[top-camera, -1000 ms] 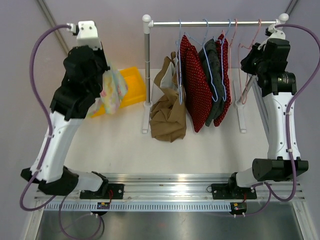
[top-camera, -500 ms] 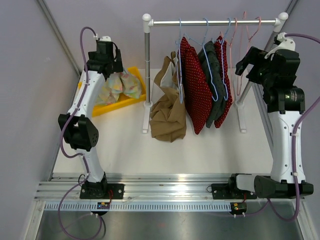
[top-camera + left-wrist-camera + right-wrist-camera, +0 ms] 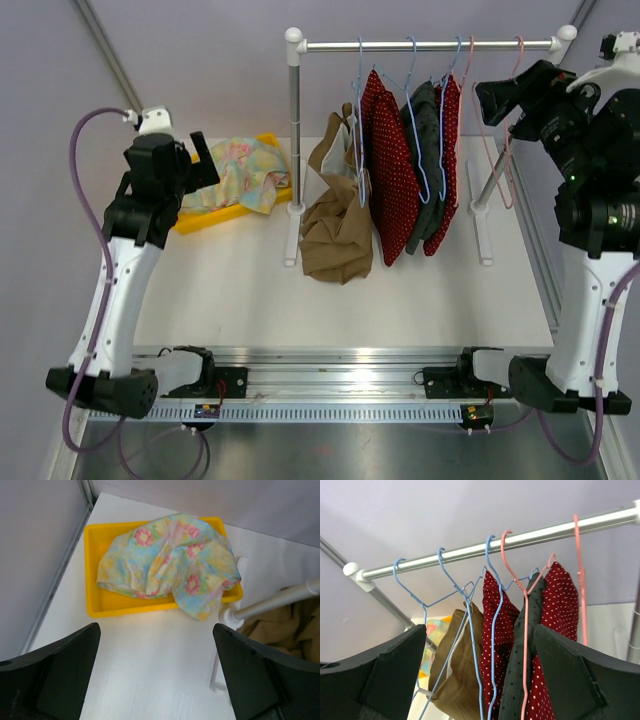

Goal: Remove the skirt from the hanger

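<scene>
The skirt (image 3: 240, 172), a floral pastel cloth, lies crumpled in the yellow tray (image 3: 205, 215), spilling over its right rim; the left wrist view shows the skirt (image 3: 170, 565) in the tray (image 3: 95, 605) too. My left gripper (image 3: 205, 163) is open and empty, above the table just short of the tray (image 3: 156, 675). An empty pink hanger (image 3: 510, 150) hangs at the right end of the rail (image 3: 430, 45). My right gripper (image 3: 503, 110) is open and holds nothing, close to that hanger (image 3: 580, 580) and facing the rack (image 3: 480, 680).
A brown garment (image 3: 335, 225), red dotted garments (image 3: 395, 170) and a dark green one (image 3: 430, 150) hang on blue and pink hangers. The rack's left post (image 3: 293, 150) stands beside the tray, and its right foot (image 3: 483, 240) is on the table.
Both grippers opened. The left arm lowered the skirt into the tray, let go and drew back. The right arm released the pink hanger, which now hangs from the rail, and rose away.
</scene>
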Robot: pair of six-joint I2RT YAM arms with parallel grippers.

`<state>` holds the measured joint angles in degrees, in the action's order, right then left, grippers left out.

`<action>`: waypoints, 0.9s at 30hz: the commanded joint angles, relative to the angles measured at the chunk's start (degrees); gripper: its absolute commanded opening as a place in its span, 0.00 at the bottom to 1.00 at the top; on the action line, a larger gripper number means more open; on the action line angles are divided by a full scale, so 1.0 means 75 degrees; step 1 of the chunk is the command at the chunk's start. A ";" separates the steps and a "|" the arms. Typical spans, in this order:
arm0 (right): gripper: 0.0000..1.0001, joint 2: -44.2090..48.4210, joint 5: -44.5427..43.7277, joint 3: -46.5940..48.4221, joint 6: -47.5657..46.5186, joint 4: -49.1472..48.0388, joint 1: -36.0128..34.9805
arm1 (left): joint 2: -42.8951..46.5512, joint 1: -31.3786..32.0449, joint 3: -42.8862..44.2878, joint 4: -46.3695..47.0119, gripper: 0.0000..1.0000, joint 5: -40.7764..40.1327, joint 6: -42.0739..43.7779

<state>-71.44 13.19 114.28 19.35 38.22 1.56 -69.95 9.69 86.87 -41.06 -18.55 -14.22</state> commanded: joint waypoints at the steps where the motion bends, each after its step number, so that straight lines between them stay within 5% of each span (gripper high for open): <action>1: 0.96 -0.0927 0.0725 -0.0038 0.0220 -0.0068 0.0014 | 0.0922 0.0113 -0.1405 -0.0384 0.99 0.0725 -0.0295; 8: 0.91 -0.1326 0.0679 -0.0494 0.0196 -0.0220 0.0014 | 0.2916 0.0184 -0.2934 -0.1064 0.99 0.1277 -0.0471; 10: 0.83 -0.1478 0.0714 -0.0844 0.0313 -0.0337 0.0014 | 0.3476 0.0196 -0.3225 -0.1367 0.99 0.1312 -0.0425; 12: 0.81 -0.1502 0.0737 -0.0986 0.0372 -0.0419 0.0014 | 0.3561 0.0196 -0.3378 -0.1393 0.99 0.1289 -0.0401; 17: 0.57 -0.1654 0.0761 -0.1315 0.0501 -0.0642 0.0002 | 0.3901 0.0208 -0.3766 -0.1370 0.99 0.1102 -0.0331; 22: 0.54 -0.1853 0.0784 -0.1479 0.0501 -0.0783 -0.0044 | 0.4018 0.0196 -0.3895 -0.1311 0.99 0.1231 -0.0389; 26: 0.41 -0.1994 0.0772 -0.1421 0.0443 -0.0737 -0.0068 | 0.4030 0.0196 -0.3907 -0.1241 0.99 0.1336 -0.0413; 27: 0.22 -0.2029 0.0738 -0.1340 0.0420 -0.0713 -0.0068 | 0.3995 0.0207 -0.3895 -0.1148 0.99 0.1417 -0.0390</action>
<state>-86.26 17.72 103.15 22.74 35.07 1.39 -40.49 11.03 57.69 -52.27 -10.59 -17.06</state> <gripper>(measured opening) 0.387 0.987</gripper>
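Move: The next pink hanger, holding the red dotted skirt, has its near arm about 12 cm ahead of the right hand, 2 cm to its left and 16 cm below. The red skirt's middle hangs roughly 14 cm ahead, 3 cm left and 27 cm down, with the dark green skirt some 4 cm farther left. The empty pink hanger is about 12 cm ahead, 5 cm right and 15 cm below. From the left hand, the target hanger is roughly 8 cm ahead, 50 cm right and slightly higher. Swoop the open right gripper down about 16 cm and forward about 11 cm to the skirt's pink hanger, tipping the fingers down over 20 degrees. Ease off for the last few centimetres and narrow the fingers to under half open around the hanger's near arm. Meanwhile draw the open, empty left gripper back and down, away from the yellow bin. ##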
